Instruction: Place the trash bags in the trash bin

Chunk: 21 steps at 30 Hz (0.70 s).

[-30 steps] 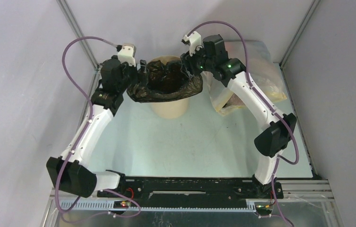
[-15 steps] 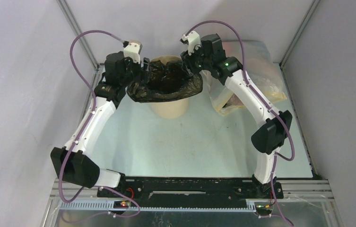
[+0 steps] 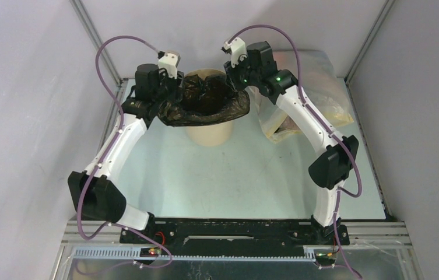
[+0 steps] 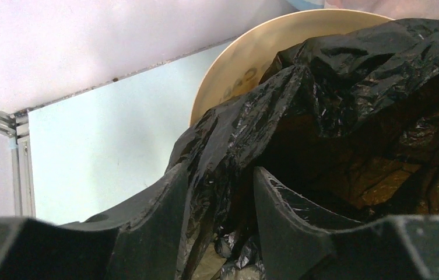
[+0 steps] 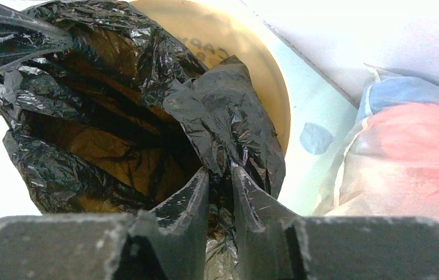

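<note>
The glossy black trash bag (image 3: pixel 205 108) is draped over the mouth of the tan trash bin (image 3: pixel 208 133), its rim spilling outward at the front. My left gripper (image 3: pixel 177 87) is at the bag's left edge. In the left wrist view its jaws (image 4: pixel 220 175) stand apart, with a fold of the bag (image 4: pixel 333 87) lying between them against the left finger; the bin wall (image 4: pixel 246 64) shows behind. My right gripper (image 3: pixel 231 79) is at the bag's right edge. In the right wrist view its narrow jaws (image 5: pixel 220 172) pinch a fold of the bag (image 5: pixel 118 116).
A large translucent whitish bag (image 3: pixel 316 99) with pinkish contents lies right of the bin, close beside the right arm, and fills the right side of the right wrist view (image 5: pixel 403 146). Metal frame rails (image 3: pixel 97 41) and grey walls enclose the table at the back and sides.
Both grippers have moved inward onto the bag's rim at the bin and their jaws have narrowed, the right one more. The bag's edges are gathered slightly toward the middle.
</note>
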Motion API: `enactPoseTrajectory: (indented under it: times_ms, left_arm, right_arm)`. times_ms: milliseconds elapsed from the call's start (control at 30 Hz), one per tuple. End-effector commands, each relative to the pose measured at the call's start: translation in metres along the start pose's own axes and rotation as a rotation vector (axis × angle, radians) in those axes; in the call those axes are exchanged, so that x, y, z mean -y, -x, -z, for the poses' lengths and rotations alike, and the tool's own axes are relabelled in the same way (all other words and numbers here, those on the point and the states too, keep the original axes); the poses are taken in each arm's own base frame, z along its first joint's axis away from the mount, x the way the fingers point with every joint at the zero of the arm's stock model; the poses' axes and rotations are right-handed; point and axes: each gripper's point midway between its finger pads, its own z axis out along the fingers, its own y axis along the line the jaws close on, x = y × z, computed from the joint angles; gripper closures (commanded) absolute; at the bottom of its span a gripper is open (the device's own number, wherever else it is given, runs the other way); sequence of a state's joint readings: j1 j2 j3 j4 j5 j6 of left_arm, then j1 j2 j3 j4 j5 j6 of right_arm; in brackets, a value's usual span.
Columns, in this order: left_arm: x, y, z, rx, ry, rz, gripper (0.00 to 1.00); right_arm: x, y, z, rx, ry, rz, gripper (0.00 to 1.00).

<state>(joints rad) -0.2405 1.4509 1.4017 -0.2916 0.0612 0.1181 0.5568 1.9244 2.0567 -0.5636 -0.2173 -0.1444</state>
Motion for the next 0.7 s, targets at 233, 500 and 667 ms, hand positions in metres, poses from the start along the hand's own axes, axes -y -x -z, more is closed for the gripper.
enactPoseTrajectory:
  times_ms: [233,500,667]
  left_arm:
    - [-0.026,0.03,-0.005,0.049,0.118,-0.015,0.99]
    - [-0.043,0.029,-0.01,0.03,0.188,0.049,1.0]
    - [-0.054,0.024,-0.017,0.021,0.194,0.096,1.0]
  right_arm:
    - [0.014,0.025,-0.002,0.081,-0.024,-0.037,1.0]
    - [0.055,0.026,0.0,0.114,-0.051,-0.218,1.0]
    - [0.071,0.017,-0.006,0.109,-0.053,-0.278,1.0]
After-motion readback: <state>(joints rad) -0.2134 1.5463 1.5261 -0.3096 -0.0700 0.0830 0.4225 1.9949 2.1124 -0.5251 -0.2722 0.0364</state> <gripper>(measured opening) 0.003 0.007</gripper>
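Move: The black trash bag's far rim already stands between the fingertips of both hands: its left part within about 1 cm of the left hand, its right part within about 1 cm of the right. The cream bin under it has its middle some 8 cm to the right of the left hand, 3 cm back and 18 cm lower. From the right hand, that bin is 8 cm left, 3 cm back and 18 cm lower; the big clear bag lies roughly 26 cm right, 6 cm farther out and 24 cm lower. The black bag's far rim is pinched at two spots as both hands close fully on it, then drawn outward over the bin's far side. The left hand eases about 3 cm forward and 3 cm left with a slight counter-clockwise turn; the right holds nearly still while shutting, then pulls some 5 cm forward and 4 cm right, turning clockwise. ##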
